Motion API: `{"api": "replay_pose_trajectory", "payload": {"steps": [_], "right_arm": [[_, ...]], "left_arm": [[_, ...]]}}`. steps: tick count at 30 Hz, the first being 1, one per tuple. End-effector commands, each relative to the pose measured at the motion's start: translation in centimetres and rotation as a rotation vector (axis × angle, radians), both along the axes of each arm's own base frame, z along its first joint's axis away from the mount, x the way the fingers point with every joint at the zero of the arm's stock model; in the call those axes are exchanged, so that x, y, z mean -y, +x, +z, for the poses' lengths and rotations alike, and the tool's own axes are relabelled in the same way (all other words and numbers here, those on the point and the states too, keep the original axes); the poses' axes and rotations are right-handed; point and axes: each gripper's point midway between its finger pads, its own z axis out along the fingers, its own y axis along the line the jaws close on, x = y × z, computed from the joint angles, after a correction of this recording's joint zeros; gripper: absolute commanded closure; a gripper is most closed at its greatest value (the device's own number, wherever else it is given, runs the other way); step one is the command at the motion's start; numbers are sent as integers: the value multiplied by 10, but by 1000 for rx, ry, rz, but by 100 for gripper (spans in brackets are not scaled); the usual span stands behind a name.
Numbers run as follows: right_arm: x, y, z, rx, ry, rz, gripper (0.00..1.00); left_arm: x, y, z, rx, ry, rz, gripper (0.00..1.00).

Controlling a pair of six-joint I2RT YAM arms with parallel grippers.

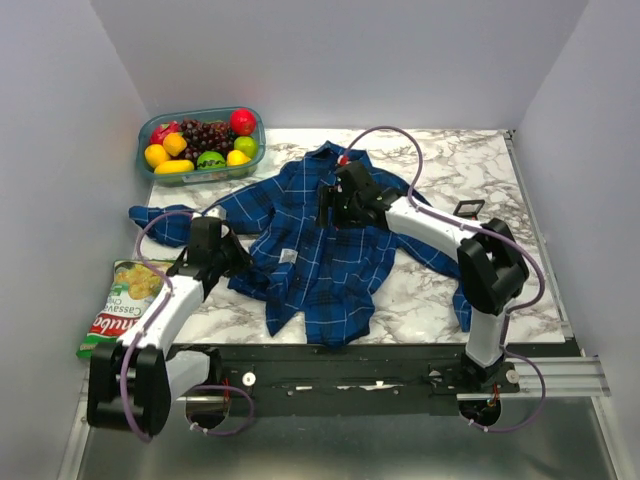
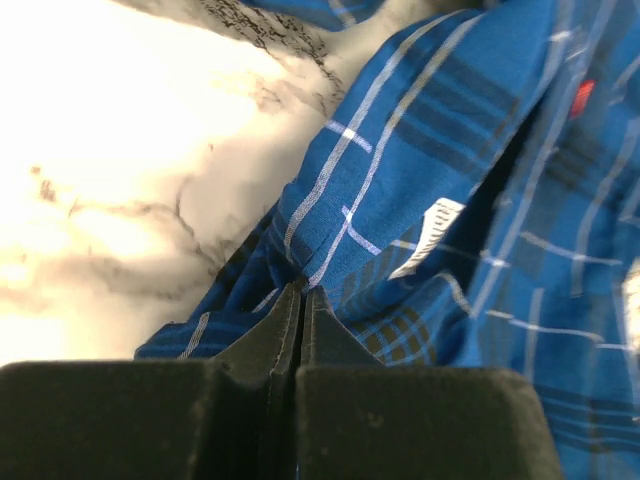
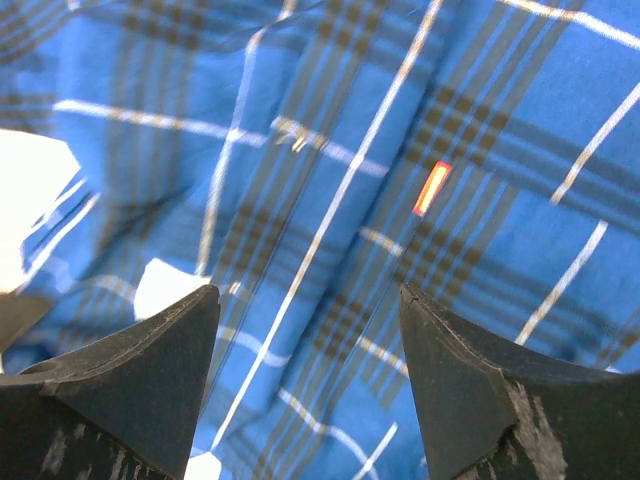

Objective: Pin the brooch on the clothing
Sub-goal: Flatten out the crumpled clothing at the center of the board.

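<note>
The clothing, a blue plaid shirt, lies crumpled across the middle of the marble table. A tiny red speck, the cable fitting on my right arm, shows by the collar at the shirt's far end. My left gripper is at the shirt's left edge, and the left wrist view shows the gripper shut on a fold of the clothing. My right gripper hovers open over the upper chest. In the right wrist view the gripper has only the clothing beneath it, with a small orange-red mark ahead.
A clear tub of fruit stands at the back left. A green snack bag lies at the left edge beside my left arm. A small black square case rests right of the shirt. White walls enclose the table.
</note>
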Motion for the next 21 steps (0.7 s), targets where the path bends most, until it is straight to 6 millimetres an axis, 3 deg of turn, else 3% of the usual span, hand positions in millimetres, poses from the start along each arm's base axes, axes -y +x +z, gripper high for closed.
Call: {"api": "replay_pose_trajectory", "payload": {"steps": [1, 5, 6, 8, 10, 12, 13, 14, 16, 17, 18, 21], "right_arm": [[-14, 12, -8, -7, -4, -4, 20], [-25, 29, -8, 6, 5, -31, 20], [-28, 38, 1, 31, 14, -49, 21], [-32, 47, -5, 27, 6, -70, 21], [-39, 63, 8, 64, 16, -92, 21], [-41, 70, -9, 38, -20, -104, 21], [-50, 84, 10, 72, 6, -111, 21], [-48, 82, -20, 14, -51, -114, 21], [-52, 92, -23, 6, -76, -129, 21], [-55, 98, -16, 9, -75, -134, 21], [-55, 100, -35, -13, -102, -136, 21], [-49, 104, -51, -44, -110, -170, 22]], "left_arm": [[-10, -13, 12, 58, -45, 115, 96], [-12, -26, 5, 45, -39, 112, 96], [-10, -33, 1, 24, -43, 104, 96], [-7, -39, -3, 6, -66, 102, 97], [-4, -47, -8, 3, -96, 103, 97], [-3, -49, -5, 23, -123, 114, 97], [-3, -52, -8, 16, -128, 119, 97], [-2, -54, -9, 15, -131, 120, 98], [1, -57, -6, 11, -153, 116, 98], [2, -58, -4, 13, -161, 114, 99], [2, -60, -2, 20, -168, 116, 99], [0, -60, 10, 50, -178, 136, 99]]}}
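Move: The right hand hovers open over the shirt: the clothing's left shoulder lies about 7 cm ahead, 10 cm left and 6 cm below, the collar some 15 cm straight ahead, and the fruit basket about 16 cm ahead and 31 cm left. The left hand already pinches the clothing's near-left part; the board's near edge is about 18 cm straight back, the white label 4 cm ahead and 10 cm right, the chips bag 9 cm back and 31 cm left. Straight back towards the board's near edge, the left hand draws the pinched cloth about 5 cm, lifting slightly and then sinking, with its fingers kept shut. Forward and to its left the right hand sweeps about 13 cm over the shirt towards the left shoulder and collar side, low, with a slight dip, rise and dip again, fingers staying wide open. ##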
